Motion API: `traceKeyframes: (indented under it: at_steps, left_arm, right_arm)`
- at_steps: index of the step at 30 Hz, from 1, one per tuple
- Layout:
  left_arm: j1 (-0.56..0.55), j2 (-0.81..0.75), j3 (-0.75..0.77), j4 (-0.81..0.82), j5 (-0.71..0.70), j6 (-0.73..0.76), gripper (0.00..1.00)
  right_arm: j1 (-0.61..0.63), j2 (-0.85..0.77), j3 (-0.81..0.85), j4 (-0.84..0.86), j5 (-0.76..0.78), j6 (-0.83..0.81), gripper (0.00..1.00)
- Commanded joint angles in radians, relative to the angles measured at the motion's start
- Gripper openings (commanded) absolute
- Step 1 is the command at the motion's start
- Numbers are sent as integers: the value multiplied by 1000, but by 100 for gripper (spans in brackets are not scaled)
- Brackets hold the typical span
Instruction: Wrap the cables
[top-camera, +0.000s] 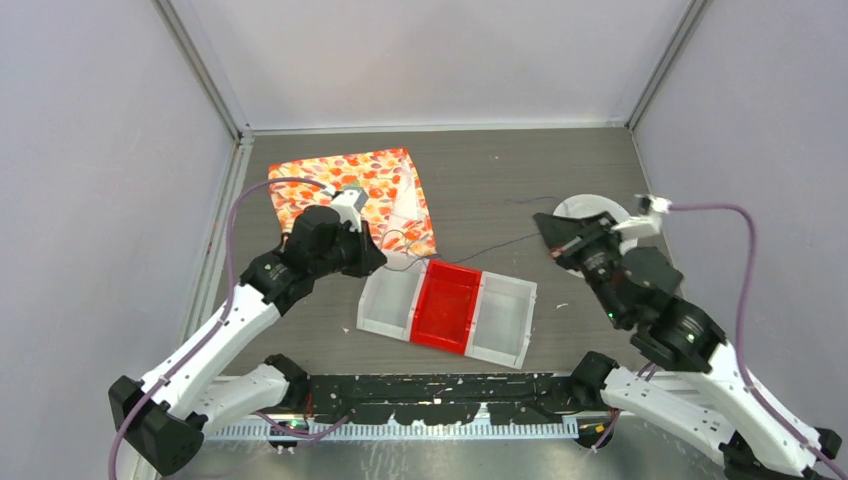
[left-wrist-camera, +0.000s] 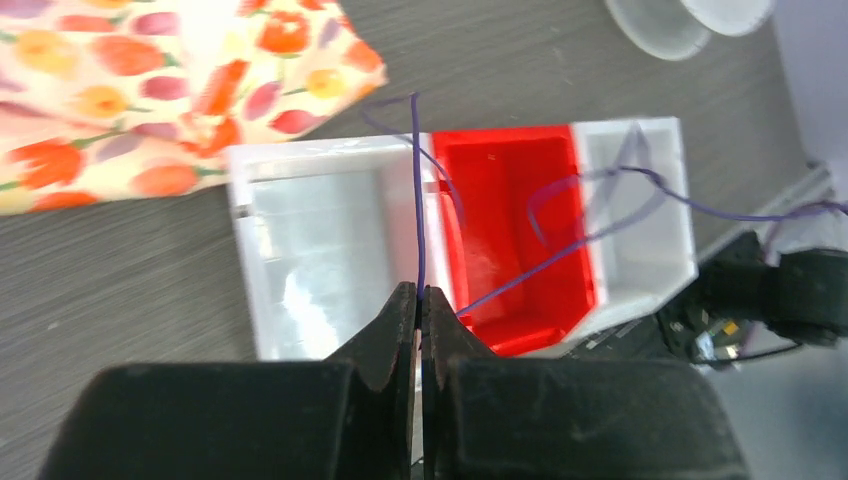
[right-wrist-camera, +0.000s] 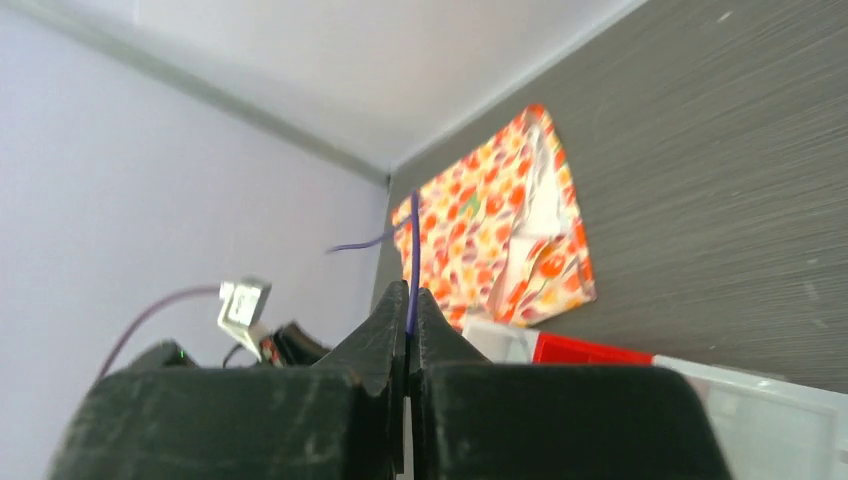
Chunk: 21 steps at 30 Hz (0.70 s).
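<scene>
The cable is a very thin dark blue-violet wire (top-camera: 505, 243) strung loosely between my two grippers above the table. My left gripper (top-camera: 377, 258) hangs over the left end of the tray, shut on one part of the cable (left-wrist-camera: 417, 200). From those fingertips the wire rises straight, and loose loops of it drift over the red compartment. My right gripper (top-camera: 545, 226) is raised at the right, shut on another part of the cable (right-wrist-camera: 413, 250), which stands up from between its tips. In the wrist views both left gripper (left-wrist-camera: 420, 296) and right gripper (right-wrist-camera: 410, 303) pinch the wire at the very tips.
A three-part tray (top-camera: 385, 300) with a red middle compartment (top-camera: 447, 305) lies at table centre. A floral orange cloth (top-camera: 355, 190) is spread at the back left. Behind my right gripper sits a white round spool (top-camera: 592, 207). Grey walls close in the table on three sides.
</scene>
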<state>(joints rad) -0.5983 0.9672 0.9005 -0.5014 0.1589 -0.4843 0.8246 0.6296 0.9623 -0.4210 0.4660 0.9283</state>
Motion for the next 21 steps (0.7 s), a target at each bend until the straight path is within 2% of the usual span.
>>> traceKeyframes:
  at_steps: [1,6,10,15,18,21]
  left_arm:
    - [46,-48,57,-105,-193,37,0]
    - [118,-73,170,-189,-367,76,0]
    - [140,-79,254,-213,-465,84,0]
    - [140,-113,260,-198,-454,81,0]
    - [140,-128,254,-216,-457,108,0]
    - [140,-141,265,-242,-350,147,0]
  right_arm:
    - [2,-105,24,-166,320,68,1]
    - [2,-150,114,-296,428,11,1]
    - [2,-147,181,-321,460,-69,1]
    - [2,-100,266,-329,443,-187,0]
    - [2,-75,312,-317,379,-257,0]
    - [1,-32,366,-347,314,-289,1]
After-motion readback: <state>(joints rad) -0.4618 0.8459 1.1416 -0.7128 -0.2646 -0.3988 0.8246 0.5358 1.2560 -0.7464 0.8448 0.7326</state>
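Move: The left hand, shut on the cable, has the cloth's middle about 25 cm ahead, 11 cm to its left and 21 cm below; the box's left bin lies almost straight under it, and the red bin 14 cm right and 5 cm back. The right hand, also holding the cable, has the white spool some 16 cm ahead, 20 cm to its right and 32 cm below; the right-hand bin is about 6 cm back and 3 cm left. Both grippers keep their pinch on the cable and carry it apart above the box. The left swings about 12 cm left, a little forward, then climbs some 9 cm, tipping up and turning counter-clockwise towards straight ahead. The right sweeps about 13 cm right, easing to a stop as it lifts some 6 cm and turns roughly 20 degrees clockwise. ##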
